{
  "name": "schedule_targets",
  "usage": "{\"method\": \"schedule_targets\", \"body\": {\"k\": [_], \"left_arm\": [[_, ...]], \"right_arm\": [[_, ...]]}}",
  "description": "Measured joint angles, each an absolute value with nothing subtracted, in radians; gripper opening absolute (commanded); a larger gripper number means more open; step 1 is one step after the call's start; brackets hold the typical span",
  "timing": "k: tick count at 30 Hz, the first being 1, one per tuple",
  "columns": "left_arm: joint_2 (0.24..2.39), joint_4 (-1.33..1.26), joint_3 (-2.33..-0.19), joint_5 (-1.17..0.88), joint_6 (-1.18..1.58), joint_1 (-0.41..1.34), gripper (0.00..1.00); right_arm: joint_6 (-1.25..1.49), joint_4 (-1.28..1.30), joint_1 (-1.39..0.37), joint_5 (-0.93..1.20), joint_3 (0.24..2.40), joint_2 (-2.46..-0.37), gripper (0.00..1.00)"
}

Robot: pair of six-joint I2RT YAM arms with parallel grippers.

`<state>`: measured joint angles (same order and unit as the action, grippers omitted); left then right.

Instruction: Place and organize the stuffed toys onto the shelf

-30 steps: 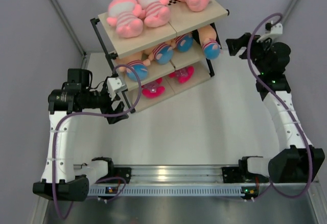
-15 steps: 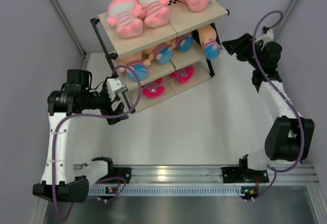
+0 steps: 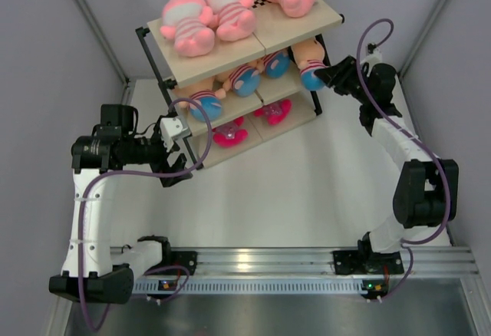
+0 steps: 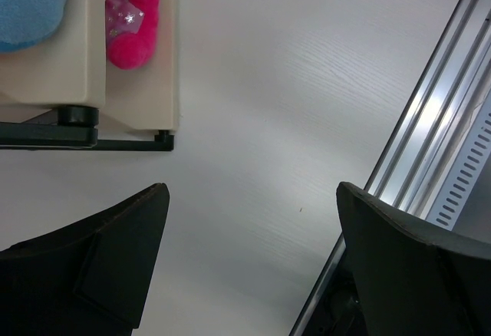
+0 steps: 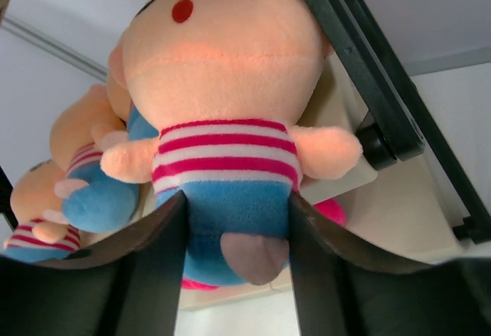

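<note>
The shelf (image 3: 326, 20) stands at the back of the table. Three pink stuffed toys (image 3: 229, 8) lie on its top board. Boy dolls sit on the middle tier, among them the rightmost boy doll (image 5: 226, 121) with a striped shirt and blue bottom. My right gripper (image 5: 236, 221) is at that tier's right end (image 3: 326, 75), its fingers (image 5: 153, 259) pressed against both sides of the doll's blue bottom. Three more boy dolls (image 5: 92, 175) sit to its left. My left gripper (image 3: 184, 156) is open over bare table (image 4: 253, 198), near the shelf's front left foot.
Bright pink plush pieces (image 3: 229, 133) lie on the bottom tier; one (image 4: 134, 18) shows in the left wrist view beside the shelf's black foot bar (image 4: 84, 140). A black frame post (image 5: 360, 67) runs close to my right gripper. The metal base rail (image 4: 437, 121) lies by my left gripper.
My right arm has swung left to the shelf's right end, and its jaws have narrowed onto the rightmost boy doll. The left arm has not moved.
</note>
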<state>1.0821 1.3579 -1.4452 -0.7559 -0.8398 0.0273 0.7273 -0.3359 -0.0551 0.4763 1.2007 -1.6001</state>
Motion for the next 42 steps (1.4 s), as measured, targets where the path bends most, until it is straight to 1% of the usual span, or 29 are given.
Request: {"method": "schedule_targets", "body": {"k": [1,2,4,5,7,8,9,15,19,22,30,36,42], "left_arm": [[1.082,1.358,-1.445,-0.754,-0.840,0.027,0.97],[1.082,1.358,-1.445,-0.753,-0.840,0.027,0.97],[1.082,1.358,-1.445,-0.751,-0.840,0.027,0.97],[1.082,1.358,-1.445,-0.751,-0.840,0.027,0.97],[1.082,1.358,-1.445,-0.750,-0.840,0.027,0.97],[1.082,1.358,-1.445,-0.750,-0.840,0.027,0.97],[1.082,1.358,-1.445,-0.750,-0.840,0.027,0.97],[1.082,1.358,-1.445,-0.743,-0.840,0.027,0.96],[1.082,1.358,-1.445,-0.743,-0.840,0.027,0.96],[1.082,1.358,-1.445,-0.743,-0.840,0.027,0.96],[1.082,1.358,-1.445,-0.742,-0.840,0.027,0.97],[1.082,1.358,-1.445,-0.735,-0.840,0.027,0.97],[1.082,1.357,-1.439,-0.725,-0.840,0.027,0.97]], "right_arm": [[0.729,-0.337,-0.055,0.476,1.201,-1.600,0.42],[0.733,-0.337,-0.057,0.474,1.201,-1.600,0.34],[0.735,-0.337,-0.057,0.472,1.201,-1.600,0.24],[0.736,-0.337,-0.057,0.472,1.201,-1.600,0.16],[0.737,-0.337,-0.059,0.471,1.201,-1.600,0.08],[0.736,-0.337,-0.059,0.469,1.201,-1.600,0.02],[0.735,-0.337,-0.059,0.468,1.201,-1.600,0.00],[0.643,-0.265,-0.078,0.385,1.218,-1.567,0.00],[0.470,-0.162,-0.148,0.229,1.273,-1.512,0.00],[0.345,-0.130,-0.208,0.113,1.314,-1.485,0.00],[0.122,-0.104,-0.295,-0.090,1.346,-1.475,0.00],[-0.046,-0.121,-0.359,-0.173,1.389,-1.523,0.00],[-0.192,-0.191,-0.407,-0.245,1.390,-1.566,0.00]]}}
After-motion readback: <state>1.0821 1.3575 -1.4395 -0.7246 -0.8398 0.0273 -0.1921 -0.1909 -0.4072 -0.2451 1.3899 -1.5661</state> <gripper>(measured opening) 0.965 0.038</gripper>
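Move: The rightmost blue-bottomed stuffed toy on the middle shelf leans towards the shelf's black end post; its middle is about 4 cm ahead of the right hand, 2 cm left and 3 cm higher. The post stands some 5 cm ahead and 3 cm right, the next blue-bottomed toy roughly 4 cm ahead and 12 cm left. From the left hand, the leaning toy lies about 27 cm ahead and 33 cm right, some 3 cm higher. The leaning toy's blue lower body gets pinched as the half-open right fingers shut, the hand staying put; then the right hand lifts about 6.5 cm. It keeps that height, drifting slightly left, while the wrist, rolling since the lift began, turns some 50 degrees with its left side sinking and tips its fingers upward, keeping hold. ##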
